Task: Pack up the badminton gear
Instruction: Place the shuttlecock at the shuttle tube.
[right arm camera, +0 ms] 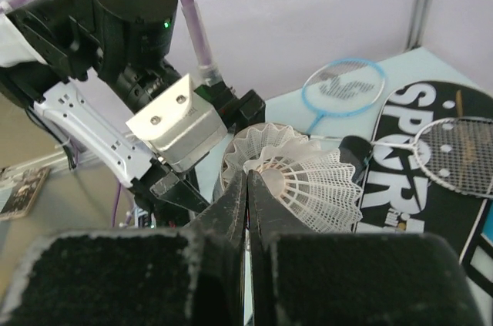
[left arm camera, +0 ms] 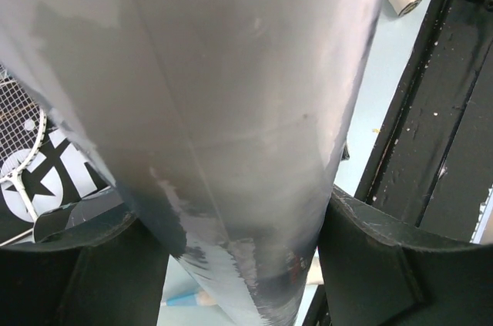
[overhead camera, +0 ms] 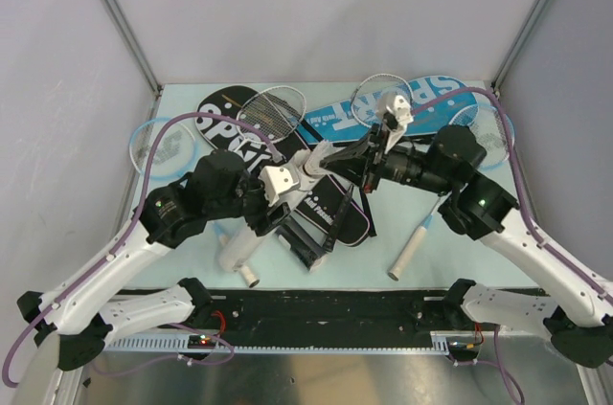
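Observation:
My left gripper (left arm camera: 239,253) is shut on a long white tube (left arm camera: 231,110), which fills the left wrist view between both fingers. In the top view this left gripper (overhead camera: 280,187) holds the tube (overhead camera: 319,158) raised and pointing right. My right gripper (right arm camera: 248,177) is shut on the skirt rim of a white shuttlecock (right arm camera: 323,179) right at the tube's mouth. A second netted skirt (right arm camera: 266,139) shows just behind it. In the top view the right gripper (overhead camera: 337,162) meets the tube's end over the middle of the table.
A black SPORT cover (overhead camera: 228,127) (overhead camera: 337,212) and a blue one (overhead camera: 426,103) lie on the table. On them lie silver rackets (overhead camera: 273,113) and beside them light-blue rackets (overhead camera: 161,144) (overhead camera: 484,127). A white racket handle (overhead camera: 412,247) lies near the front edge.

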You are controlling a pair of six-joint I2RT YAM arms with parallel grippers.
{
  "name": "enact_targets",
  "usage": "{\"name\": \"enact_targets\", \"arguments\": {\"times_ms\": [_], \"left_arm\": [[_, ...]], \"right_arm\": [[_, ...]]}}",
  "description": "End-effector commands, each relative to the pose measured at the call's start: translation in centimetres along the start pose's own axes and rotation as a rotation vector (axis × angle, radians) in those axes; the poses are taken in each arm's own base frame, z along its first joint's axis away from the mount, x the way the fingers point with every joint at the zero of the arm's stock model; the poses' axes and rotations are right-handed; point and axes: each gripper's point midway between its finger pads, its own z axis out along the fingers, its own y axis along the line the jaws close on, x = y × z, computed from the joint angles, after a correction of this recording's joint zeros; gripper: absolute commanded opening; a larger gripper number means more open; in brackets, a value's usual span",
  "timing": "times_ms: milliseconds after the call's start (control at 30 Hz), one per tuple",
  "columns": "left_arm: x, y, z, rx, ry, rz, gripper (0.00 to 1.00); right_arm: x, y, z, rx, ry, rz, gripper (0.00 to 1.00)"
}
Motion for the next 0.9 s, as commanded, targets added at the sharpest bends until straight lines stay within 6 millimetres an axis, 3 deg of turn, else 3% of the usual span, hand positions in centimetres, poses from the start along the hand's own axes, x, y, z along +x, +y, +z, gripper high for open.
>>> {"name": "enact_targets", "arguments": {"times_ms": [0,300,533,700,867], "left_arm": [[-2.6,0.6,-1.1,-0.021,-0.081,0.078,0.42],[-2.9,1.0,-1.5,-0.037,-0.093,0.152,0.39],[-2.7,1.4,-1.6,-0.06,-0.086,0.166,0.35],[-2.8,1.7,-1.8,-0.077,-0.087,0.164,0.35],[-1.7,1.8,-1.3,-0.086,-0.057,0.156,0.35]], "right_arm": [[1.0,0.9,1.2,-0.071,0.054,0.001,0.0],[6.0,1.9,3.6,-0.173,0.203,0.113,0.0],[8.2,2.2,4.4,-0.176,0.271,0.203,0.0],[8.4,2.3,4.3,-0.159,0.283,0.266,0.14],[5.8,1.2,2.8,-0.066,0.217,0.307,0.38]]}}
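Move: From the right hand, whose closed fingers hold the shuttlecock by its skirt, the mouth of the shuttle tube lies about 6 cm to the left and 6 cm below, level fore and aft. The left gripper, clamped on that tube, is some 12 cm left, 7 cm back and 15 cm below. The black tube on the table is roughly 14 cm left, 5 cm ahead and far below. From the left hand the mouth is about 7 cm forward, 6 cm right and 9 cm up. The shuttlecock, still pinched in the right fingers, is taken down about 7 cm and left 5 to 6 cm into the shuttle tube's mouth; there the hand slows and the fingers part to let go. The right wrist dips and rolls some 15 degrees on the way. The left hand keeps its grip round the tube, easing it about 2 cm left and slightly down with a small tilt. ##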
